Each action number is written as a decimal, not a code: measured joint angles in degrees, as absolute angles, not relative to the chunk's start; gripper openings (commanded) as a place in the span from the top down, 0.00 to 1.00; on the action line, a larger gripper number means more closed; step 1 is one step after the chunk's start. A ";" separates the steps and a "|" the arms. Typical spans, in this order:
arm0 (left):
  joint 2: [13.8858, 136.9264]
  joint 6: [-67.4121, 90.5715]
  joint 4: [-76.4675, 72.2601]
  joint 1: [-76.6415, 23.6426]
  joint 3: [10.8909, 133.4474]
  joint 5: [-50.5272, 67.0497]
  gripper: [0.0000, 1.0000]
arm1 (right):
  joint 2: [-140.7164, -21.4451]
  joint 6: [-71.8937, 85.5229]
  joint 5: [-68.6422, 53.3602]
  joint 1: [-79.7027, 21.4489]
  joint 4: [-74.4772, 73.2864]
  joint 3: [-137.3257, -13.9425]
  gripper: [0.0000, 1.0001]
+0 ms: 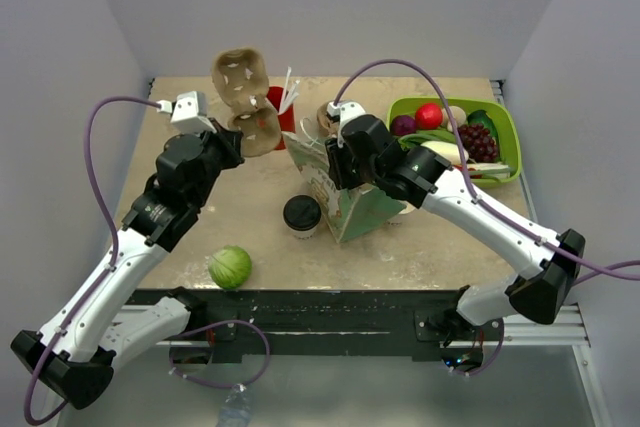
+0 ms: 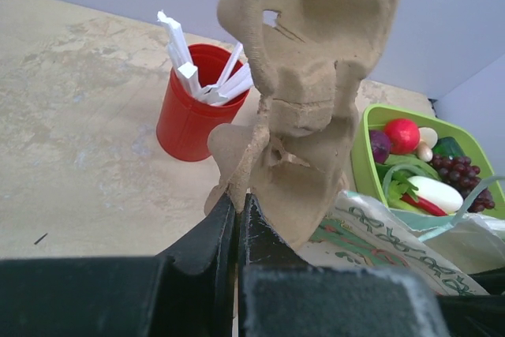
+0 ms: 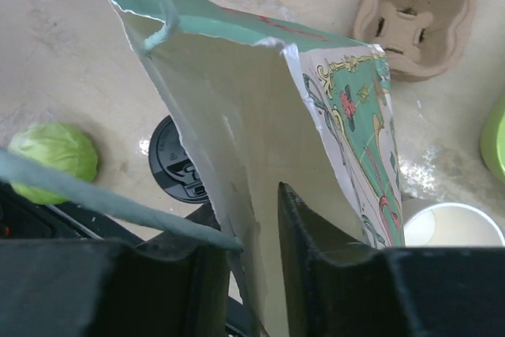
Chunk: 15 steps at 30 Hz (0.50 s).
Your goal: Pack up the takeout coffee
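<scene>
The takeout coffee [image 1: 302, 215], a white cup with a black lid [image 3: 175, 162], stands on the table just left of the green patterned paper bag [image 1: 352, 203]. My right gripper [image 3: 248, 195] is at the bag's top edge. Its jaws stand apart astride the bag's wall [image 3: 260, 108], and a gap shows beside the inner finger. My left gripper [image 2: 237, 196] is shut on the edge of a brown pulp cup carrier [image 2: 304, 92]. It holds the carrier up at the back of the table [image 1: 245, 97], left of the bag.
A red cup of white straws [image 1: 282, 107] stands behind the carrier. A green tray [image 1: 505, 127] of fruit and vegetables sits at the back right. A lidless white cup [image 3: 454, 226] is beside the bag. A green cabbage [image 1: 229, 267] lies near the front edge.
</scene>
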<state>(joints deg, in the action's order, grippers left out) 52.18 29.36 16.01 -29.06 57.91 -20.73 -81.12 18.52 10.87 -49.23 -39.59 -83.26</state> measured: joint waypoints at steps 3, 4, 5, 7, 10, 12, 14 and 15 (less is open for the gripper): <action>52.29 29.36 15.99 -29.06 59.42 -20.32 1.00 | -80.99 19.18 13.47 -49.23 -39.88 -83.31 0.38; 52.40 29.36 15.97 -29.06 60.03 -20.21 1.00 | -80.86 19.18 14.44 -49.23 -39.92 -83.35 0.28; 52.51 29.36 15.99 -29.06 60.53 -20.12 1.00 | -80.58 19.29 15.31 -49.23 -39.99 -83.37 0.21; 52.73 29.34 15.77 -29.06 61.54 -19.88 1.00 | -79.83 19.18 16.49 -49.21 -40.10 -83.57 0.10; 52.82 29.30 15.49 -29.06 62.30 -19.51 1.00 | -77.65 18.70 17.76 -49.21 -40.12 -83.99 0.02; 52.82 29.30 15.46 -29.06 62.59 -19.35 1.00 | -76.25 18.09 18.61 -49.21 -40.14 -84.77 0.02; 52.82 29.30 15.40 -29.06 62.72 -19.22 1.00 | -75.11 17.69 19.14 -49.21 -39.94 -86.00 0.04; 52.82 29.32 15.42 -29.06 62.74 -19.18 1.00 | -74.59 17.50 19.62 -49.17 -39.79 -86.67 0.07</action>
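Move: The green-and-white bag, its left rim between the right hand's parting fingers, has its middle roughly 5 cm right of that hand, level fore-and-aft and 14 cm below. The lidded coffee stands about 8 cm left and 3 cm back; the open cup is about 12 cm right, level fore-and-aft. For the left hand, still gripping a drink carrier, the bag is some 25 cm right, 3 cm back, and the red straw cup 17 cm ahead, 6 cm right. The bag's rim is let go as the right fingers, already parting, spread fully; the hand shifts a few centimetres right over the bag's mouth, then climbs about 7 cm, its fingertips tipping up some 10 degrees. The left hand keeps its shut hold on the drink carrier and lifts it about 4 cm. ##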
